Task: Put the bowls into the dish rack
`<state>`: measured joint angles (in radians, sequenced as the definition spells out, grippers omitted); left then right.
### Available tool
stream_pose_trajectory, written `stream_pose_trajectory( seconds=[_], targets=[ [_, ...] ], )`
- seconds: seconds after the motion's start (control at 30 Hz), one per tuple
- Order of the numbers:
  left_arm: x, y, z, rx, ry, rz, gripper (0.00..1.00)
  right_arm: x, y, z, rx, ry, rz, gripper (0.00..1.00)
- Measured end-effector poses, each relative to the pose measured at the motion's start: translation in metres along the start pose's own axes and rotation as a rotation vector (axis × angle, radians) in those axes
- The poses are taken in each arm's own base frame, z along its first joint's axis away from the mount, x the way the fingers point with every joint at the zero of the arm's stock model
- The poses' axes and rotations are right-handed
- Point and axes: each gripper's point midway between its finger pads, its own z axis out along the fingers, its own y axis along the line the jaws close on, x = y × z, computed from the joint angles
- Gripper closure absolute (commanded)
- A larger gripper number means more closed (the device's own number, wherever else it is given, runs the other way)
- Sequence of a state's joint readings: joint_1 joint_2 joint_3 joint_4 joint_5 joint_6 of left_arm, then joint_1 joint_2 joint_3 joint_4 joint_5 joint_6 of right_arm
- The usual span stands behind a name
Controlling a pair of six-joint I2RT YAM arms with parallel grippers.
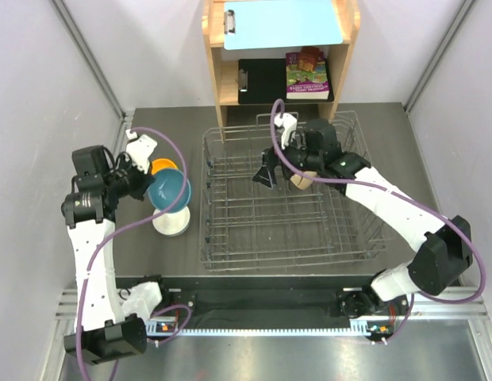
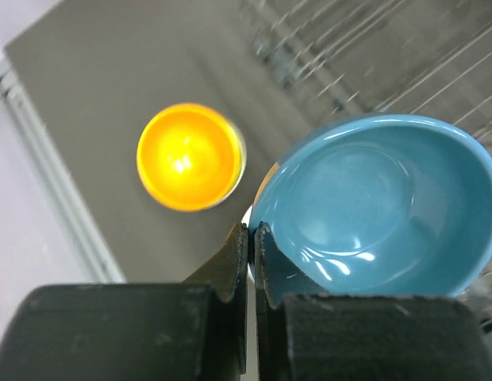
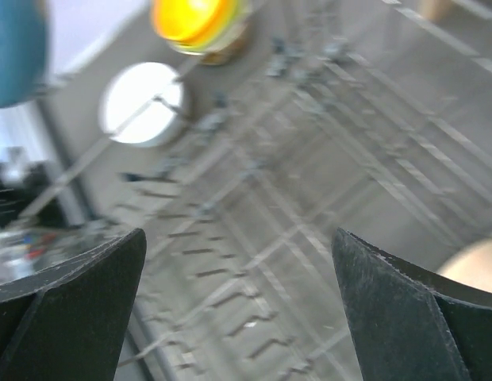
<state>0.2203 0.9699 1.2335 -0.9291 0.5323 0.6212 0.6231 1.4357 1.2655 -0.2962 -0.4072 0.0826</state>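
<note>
My left gripper (image 2: 251,236) is shut on the rim of the blue bowl (image 2: 381,206), holding it tilted above the table just left of the dish rack (image 1: 286,238). The blue bowl (image 1: 168,192) hangs over the white bowl (image 1: 171,224). The orange bowl (image 1: 163,166) sits behind it on the table and shows as the orange bowl (image 2: 190,156) in the left wrist view. My right gripper (image 1: 266,173) stands open and empty over the rack's middle (image 3: 309,159). A beige bowl (image 1: 302,181) lies in the rack under the right wrist, seen as a beige bowl (image 3: 476,266) at that view's edge.
A wooden shelf unit (image 1: 217,71) stands behind the rack, holding a light blue clipboard (image 1: 282,24), a black clipboard (image 1: 260,79) and a colourful book (image 1: 307,71). Pale walls close in both sides of the table.
</note>
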Motion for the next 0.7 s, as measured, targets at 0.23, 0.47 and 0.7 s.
stream_pose_trajectory(
  seconds=[0.23,0.47,0.7],
  targets=[
    [-0.035,-0.017,0.002,0.074,-0.123,-0.036,1.00,-0.010,0.029,-0.005,-0.242,-0.018,0.154,0.01],
    [-0.070,-0.041,0.017,0.121,-0.210,0.001,1.00,-0.020,0.057,-0.007,-0.426,-0.021,0.240,0.01],
    [-0.086,-0.080,0.054,0.183,-0.200,0.041,1.00,-0.019,0.070,-0.007,-0.534,-0.020,0.299,0.01]
  ],
)
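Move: The left hand already grips the blue bowl by its rim; the open right gripper it is bound for lies roughly 31 cm to its right, 3 cm ahead, about level. The white bowl sits nearly straight below, some 20 cm down; the yellow bowls stand 14 cm ahead, 2 cm left and 18 cm below. From the right hand, the blue bowl is about 26 cm left and 3 cm back, the patterned bowl 10 cm right, 3 cm ahead and 13 cm lower. Left hand carries the blue bowl about 12 cm right; the open right gripper backs some 5 cm, rising and rolling. ##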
